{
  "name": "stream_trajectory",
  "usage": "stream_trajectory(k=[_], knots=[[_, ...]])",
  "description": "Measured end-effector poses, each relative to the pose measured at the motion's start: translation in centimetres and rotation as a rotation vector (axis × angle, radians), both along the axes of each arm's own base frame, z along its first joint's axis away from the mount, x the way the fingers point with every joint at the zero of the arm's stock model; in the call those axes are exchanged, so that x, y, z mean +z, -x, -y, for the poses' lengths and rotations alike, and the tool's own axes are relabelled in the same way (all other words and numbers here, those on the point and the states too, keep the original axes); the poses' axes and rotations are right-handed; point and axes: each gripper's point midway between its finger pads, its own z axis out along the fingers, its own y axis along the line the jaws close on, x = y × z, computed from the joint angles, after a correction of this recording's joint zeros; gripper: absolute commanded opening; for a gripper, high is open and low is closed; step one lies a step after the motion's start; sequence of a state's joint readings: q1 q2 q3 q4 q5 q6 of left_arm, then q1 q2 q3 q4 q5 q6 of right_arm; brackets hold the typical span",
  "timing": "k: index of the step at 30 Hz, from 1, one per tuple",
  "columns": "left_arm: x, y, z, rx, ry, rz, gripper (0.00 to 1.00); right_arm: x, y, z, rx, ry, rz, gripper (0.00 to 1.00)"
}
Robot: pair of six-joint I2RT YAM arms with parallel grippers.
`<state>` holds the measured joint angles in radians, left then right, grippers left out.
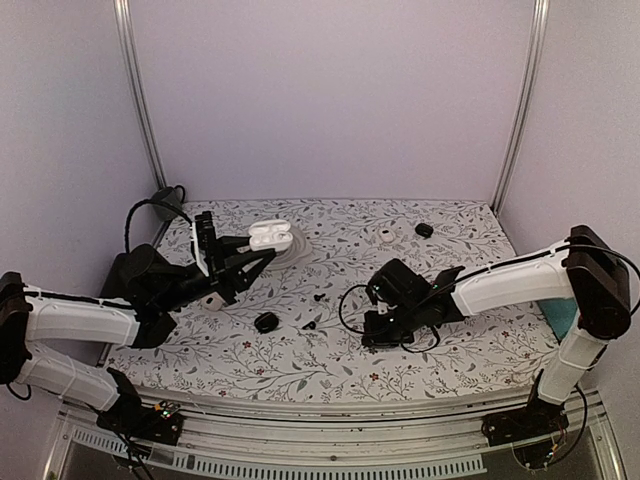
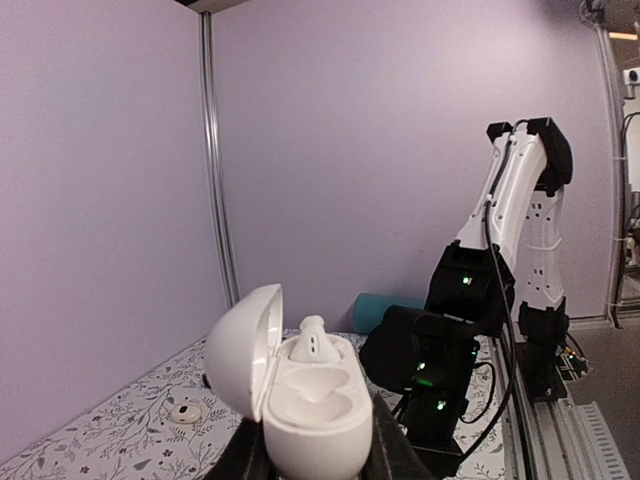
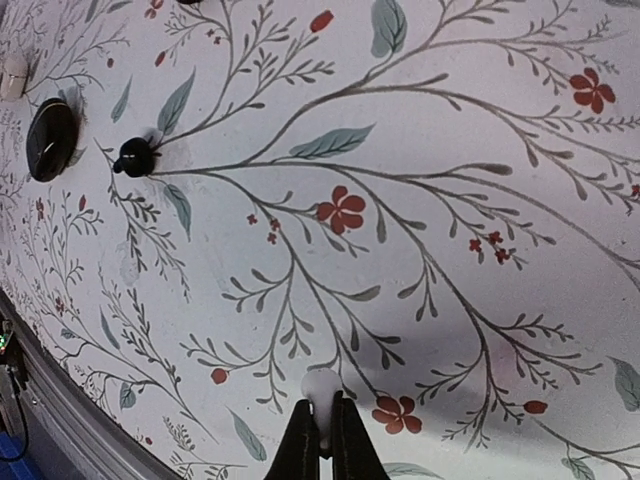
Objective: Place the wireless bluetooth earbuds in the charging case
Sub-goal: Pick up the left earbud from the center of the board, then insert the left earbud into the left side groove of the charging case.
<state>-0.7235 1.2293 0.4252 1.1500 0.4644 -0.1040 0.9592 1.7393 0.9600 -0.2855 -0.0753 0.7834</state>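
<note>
My left gripper (image 1: 262, 250) is shut on the white charging case (image 1: 270, 237) and holds it above the table's left side, lid open. In the left wrist view the case (image 2: 300, 410) sits between my fingers (image 2: 392, 450). One white earbud (image 2: 313, 340) stands in its far socket; the near socket is empty. My right gripper (image 1: 383, 328) is low over the middle of the table. In the right wrist view it (image 3: 322, 405) is shut on a tiny white earbud (image 3: 322, 385), close over the flowered cloth.
A small white rounded piece with a dark spot (image 1: 385, 236) lies at the back, also in the left wrist view (image 2: 185, 411). A black disc (image 1: 266, 322) and small black bits (image 1: 310, 325) lie between the arms. Another black bit (image 1: 424, 230) lies at the back right.
</note>
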Motion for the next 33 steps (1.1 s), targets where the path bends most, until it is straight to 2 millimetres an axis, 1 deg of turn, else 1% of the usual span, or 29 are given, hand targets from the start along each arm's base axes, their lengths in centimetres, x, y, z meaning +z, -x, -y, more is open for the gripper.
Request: stream_trajectory(k=[2, 3, 5, 10, 11, 12, 14, 16, 20, 23, 25, 29, 33], knots=[[-0.2, -0.3, -0.1, 0.005, -0.003, -0.008, 0.00, 1.2, -0.2, 0.2, 0.021, -0.010, 0.042, 0.02], [-0.4, -0.6, -0.2, 0.009, -0.007, -0.011, 0.00, 2.3, -0.3, 0.1, 0.042, -0.025, 0.074, 0.02], [-0.7, -1.0, -0.5, 0.010, -0.016, -0.020, 0.00, 5.0, -0.7, -0.3, 0.086, -0.072, 0.150, 0.02], [-2.1, -1.5, -0.6, -0.056, -0.055, -0.059, 0.00, 14.2, -1.0, -1.6, 0.241, -0.215, 0.404, 0.02], [-2.4, -1.6, -0.4, -0.079, -0.063, -0.069, 0.00, 16.8, -0.9, -2.1, 0.286, -0.255, 0.469, 0.02], [-2.5, -1.6, -0.3, -0.100, -0.070, -0.075, 0.00, 18.5, -0.7, -2.4, 0.318, -0.281, 0.514, 0.02], [-2.7, -1.3, 0.3, -0.169, -0.087, -0.085, 0.00, 22.7, -0.1, -3.2, 0.399, -0.348, 0.617, 0.02], [-2.8, -0.6, 0.8, -0.240, -0.102, -0.089, 0.00, 26.0, 0.6, -4.0, 0.476, -0.400, 0.709, 0.02], [-2.9, 0.7, 1.7, -0.382, -0.135, -0.098, 0.00, 30.6, 1.9, -5.6, 0.624, -0.473, 0.838, 0.02], [-2.8, 1.3, 2.1, -0.450, -0.153, -0.108, 0.00, 32.6, 2.6, -7.0, 0.715, -0.511, 0.894, 0.02], [-2.7, 1.5, 2.3, -0.479, -0.166, -0.114, 0.00, 33.0, 3.2, -7.8, 0.767, -0.526, 0.910, 0.02], [-2.8, 1.7, 3.0, -0.532, -0.194, -0.147, 0.00, 32.5, 4.6, -9.5, 0.875, -0.542, 0.899, 0.02], [-3.4, 1.9, 3.5, -0.576, -0.219, -0.188, 0.00, 32.1, 5.3, -11.0, 0.946, -0.540, 0.888, 0.02]])
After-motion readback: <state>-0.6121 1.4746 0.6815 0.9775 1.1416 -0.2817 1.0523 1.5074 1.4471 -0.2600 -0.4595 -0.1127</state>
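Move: The right hand, close over the board, already pinches the left earbud; the open charging case, held in the left fingers, is some 18 cm to its left, level fore and aft, and about 28 cm above. Down on the board, a small black tip lies about 8 cm ahead and 13 cm left of the right hand, and a black pod 10 cm ahead and 22 cm left. From the left hand, the earbud is some 18 cm right and 28 cm below. Still pinching the left earbud, the right hand sweeps up some 32 cm, drifting left about 11 cm and slightly back towards the charging case, swinging its fingers from steeply down to pointing left and slightly down. The left hand keeps its grip on the case, sinks and shifts right a few centimetres, first easing forward and then back, while turning clockwise by about 35 degrees. ##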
